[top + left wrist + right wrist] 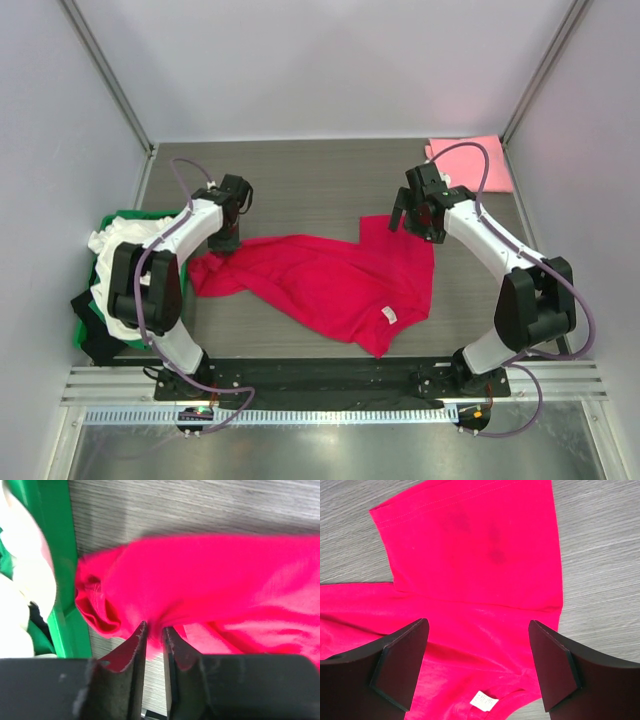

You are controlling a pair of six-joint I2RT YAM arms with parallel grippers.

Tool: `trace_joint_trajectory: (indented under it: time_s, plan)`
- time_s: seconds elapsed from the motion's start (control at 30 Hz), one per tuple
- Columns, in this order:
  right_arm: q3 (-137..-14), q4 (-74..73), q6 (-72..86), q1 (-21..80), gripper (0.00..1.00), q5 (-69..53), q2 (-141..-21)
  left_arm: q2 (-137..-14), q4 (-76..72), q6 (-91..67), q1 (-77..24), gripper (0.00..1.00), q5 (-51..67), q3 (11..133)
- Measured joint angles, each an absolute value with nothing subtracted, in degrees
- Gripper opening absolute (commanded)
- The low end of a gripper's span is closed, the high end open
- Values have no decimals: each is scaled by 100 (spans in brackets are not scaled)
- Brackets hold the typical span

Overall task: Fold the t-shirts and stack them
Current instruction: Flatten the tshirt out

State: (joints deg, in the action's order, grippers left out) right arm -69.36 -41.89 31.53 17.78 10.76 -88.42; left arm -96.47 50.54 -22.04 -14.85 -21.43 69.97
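The crimson-red t-shirt (330, 280) lies spread and rumpled on the table between the arms, its white neck tag (389, 316) near the front. My left gripper (226, 240) is shut on a fold of the red shirt (210, 585) at its left end, next to the crate. My right gripper (415, 222) is open and empty, hovering over the shirt's right sleeve (470, 540); the tag (484, 700) shows between its fingers. A light pink t-shirt (470, 160) lies folded at the back right. A white t-shirt (125, 240) sits bunched in the crate.
A green plastic crate (115, 225) stands at the left table edge holding white and dark cloth; its green wall (55, 555) is right beside my left gripper. Grey walls enclose the table on three sides.
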Motion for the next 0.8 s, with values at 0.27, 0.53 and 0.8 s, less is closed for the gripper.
trace_joint_trajectory:
  time_s: [0.27,0.53,0.8]
  plan:
    - [-6783,-4069,3092,1706,87,985,-8851,-9826,5129,-2209,-1485,29,-2005,6993]
    - [-6517,-4012,2995,1555,87,880,-8849,-10025,5155,-2209,-1485,35,-1883,6991]
    - [-6383,-3924,2945,1435,87,749,-8820,-10333,5218,-2213,-1485,38,-1839,6982]
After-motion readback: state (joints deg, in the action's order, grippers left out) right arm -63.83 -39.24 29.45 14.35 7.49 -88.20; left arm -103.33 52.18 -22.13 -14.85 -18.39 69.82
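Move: The left fingertips sit just above the t-shirt's left part; the fold to come down on lies about 1 cm back and 4 cm below, with the bunched end some 6 cm left and 4 cm back, and the green bin about 20 cm left and 6 cm back. From the wide-open right hand, the shirt's right edge is roughly 6 cm right, 2 cm back and 9 cm below; the white tag 15 cm back and 4 cm left. The left fingertips, barely parted on a tuft of the red t-shirt, let it go as they open to under half, sinking about 4 cm to the fold and drawing back a little, the fingers tipping some 10 degrees more back under the hand. The right hand, still wide open, comes down some 3 cm over the shirt, easing right towards its right edge and slightly back; it shows no contact. ##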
